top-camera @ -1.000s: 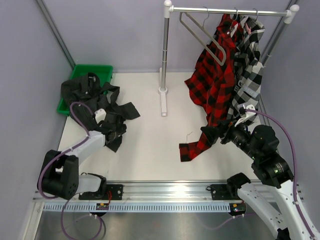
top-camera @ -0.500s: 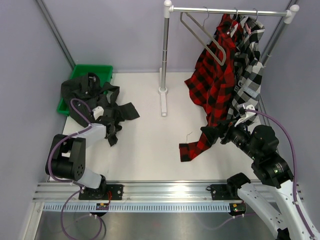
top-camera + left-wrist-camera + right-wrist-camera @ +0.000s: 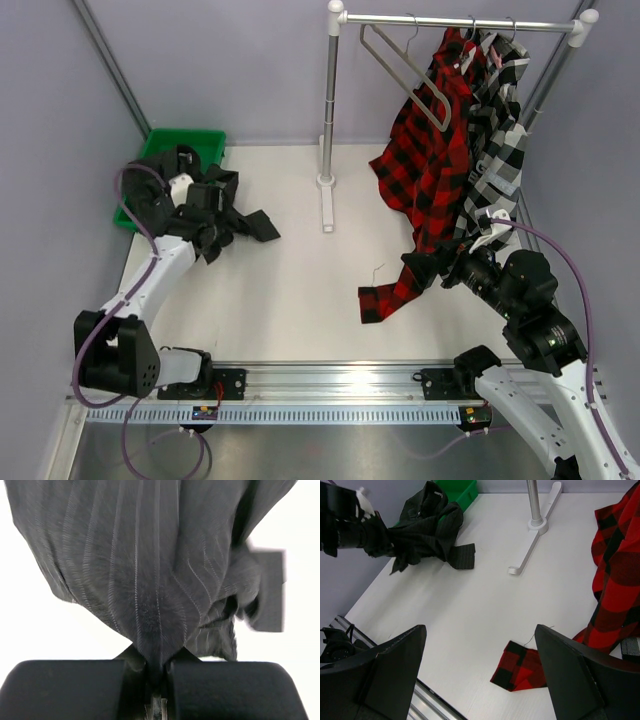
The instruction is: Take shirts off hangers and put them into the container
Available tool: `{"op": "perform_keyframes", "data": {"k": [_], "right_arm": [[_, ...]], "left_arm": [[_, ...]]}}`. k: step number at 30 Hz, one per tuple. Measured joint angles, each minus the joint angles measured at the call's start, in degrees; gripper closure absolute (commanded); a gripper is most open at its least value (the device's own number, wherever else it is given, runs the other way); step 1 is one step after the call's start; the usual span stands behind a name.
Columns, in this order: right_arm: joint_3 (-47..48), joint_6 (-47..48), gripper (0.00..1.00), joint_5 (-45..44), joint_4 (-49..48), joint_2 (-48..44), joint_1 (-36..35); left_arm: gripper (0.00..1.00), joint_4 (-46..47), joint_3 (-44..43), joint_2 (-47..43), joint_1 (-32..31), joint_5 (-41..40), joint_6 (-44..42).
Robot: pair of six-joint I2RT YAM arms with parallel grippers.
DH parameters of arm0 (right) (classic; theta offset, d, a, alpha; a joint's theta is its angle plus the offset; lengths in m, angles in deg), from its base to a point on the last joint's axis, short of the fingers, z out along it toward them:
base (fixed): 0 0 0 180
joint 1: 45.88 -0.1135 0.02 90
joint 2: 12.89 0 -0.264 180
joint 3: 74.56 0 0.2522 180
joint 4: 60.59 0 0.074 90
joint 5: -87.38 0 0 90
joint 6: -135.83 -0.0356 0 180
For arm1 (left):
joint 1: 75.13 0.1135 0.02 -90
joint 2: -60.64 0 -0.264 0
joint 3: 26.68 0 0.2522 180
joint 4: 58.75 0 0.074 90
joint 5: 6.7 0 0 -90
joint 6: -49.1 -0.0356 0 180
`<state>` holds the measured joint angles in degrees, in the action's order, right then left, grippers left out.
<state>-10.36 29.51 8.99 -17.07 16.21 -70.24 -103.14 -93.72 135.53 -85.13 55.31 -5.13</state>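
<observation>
The dark charcoal pinstriped shirt (image 3: 215, 205) lies bunched on the table, its far part over the green container (image 3: 170, 145). My left gripper (image 3: 198, 208) is shut on a fold of this shirt (image 3: 150, 570), and the cloth fans out from the closed fingers (image 3: 225, 690). The red-and-black plaid shirt (image 3: 430, 170) and the black-and-white plaid shirt (image 3: 500, 130) hang on hangers from the rail, and the red sleeve end (image 3: 517, 672) trails on the table. My right gripper (image 3: 480, 675) stands open above the table beside that sleeve, holding nothing.
An empty grey hanger (image 3: 410, 75) hangs on the rail (image 3: 460, 20). The rack's pole and foot (image 3: 326, 190) stand mid-table at the back. Walls close in left and right. The arms' mounting rail (image 3: 320, 385) runs along the near edge.
My left gripper has closed on the dark shirt and swung back toward the green container, dragging the cloth with it. The right arm has not moved.
</observation>
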Motion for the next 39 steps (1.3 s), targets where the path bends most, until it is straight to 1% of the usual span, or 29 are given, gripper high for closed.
{"op": "perform_keyframes", "data": {"k": [3, 7, 11, 17, 23, 29, 35, 36, 37, 39], "right_arm": [[0.0, 0.0, 0.0, 0.0, 0.0, 0.0, 0.0], [0.0, 0.0, 0.01, 0.0, 0.0, 0.0, 0.0], [0.0, 0.0, 0.01, 0.0, 0.0, 0.0, 0.0], [0.0, 0.0, 0.01, 0.0, 0.0, 0.3, 0.0], [0.0, 0.0, 0.01, -0.1, 0.0, 2.2, 0.0], [0.0, 0.0, 0.0, -0.1, 0.0, 4.6, 0.0], [0.0, 0.0, 0.0, -0.2, 0.0, 6.7, 0.0], [0.0, 0.0, 0.01, -0.2, 0.0, 6.9, 0.0], [0.0, 0.0, 0.0, -0.2, 0.0, 7.0, 0.0], [0.0, 0.0, 0.01, -0.2, 0.0, 7.3, 0.0]], "left_arm": [[1.0, -1.2, -7.7, -1.3, 0.6, -1.0, -3.9], [1.0, -1.9, -17.1, -0.5, 2.9, -1.2, -9.5], [1.0, -1.4, -22.4, 3.1, 7.2, -1.1, -13.2], [1.0, 2.8, -27.6, 13.6, 13.5, 0.4, -17.6], [1.0, 7.3, -33.8, 26.2, 16.8, 3.5, -19.5], [0.99, 7.1, -43.1, 40.5, 20.1, 7.0, -19.5], [0.86, 5.3, -46.5, 50.0, 21.3, 9.9, -19.8], [0.82, 4.6, -46.9, 50.9, 21.6, 10.3, -19.6], [0.72, 4.1, -47.3, 51.8, 21.7, 10.9, -19.4], [0.59, 3.2, -47.8, 52.8, 22.1, 12.0, -18.5]]}}
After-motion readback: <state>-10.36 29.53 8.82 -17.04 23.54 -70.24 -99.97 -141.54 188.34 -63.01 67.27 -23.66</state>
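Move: My left hand, shut on the dark striped shirt, has the green container's middle about 17 cm ahead, 11 to the left and 12 below. The shirt's bulk is already heaped there, some 13 ahead and 8 left; its loose flap lies about 14 right of my hand and 3 ahead, 13 below. From my right hand the container is roughly 30 ahead, 60 left and 30 below; the red plaid shirt hangs about 20 ahead, 3 right. I lift the gripped cloth about 13 cm while swinging my left hand forward and left, then carry on over the container and lower some 20 cm down into the heap, ending about 20 cm farther out and 15 left. Low down, my fingers start to open, to roughly a third. Meanwhile my right hand, still open, eases a few centimetres down and forward, tipping slightly downward. ##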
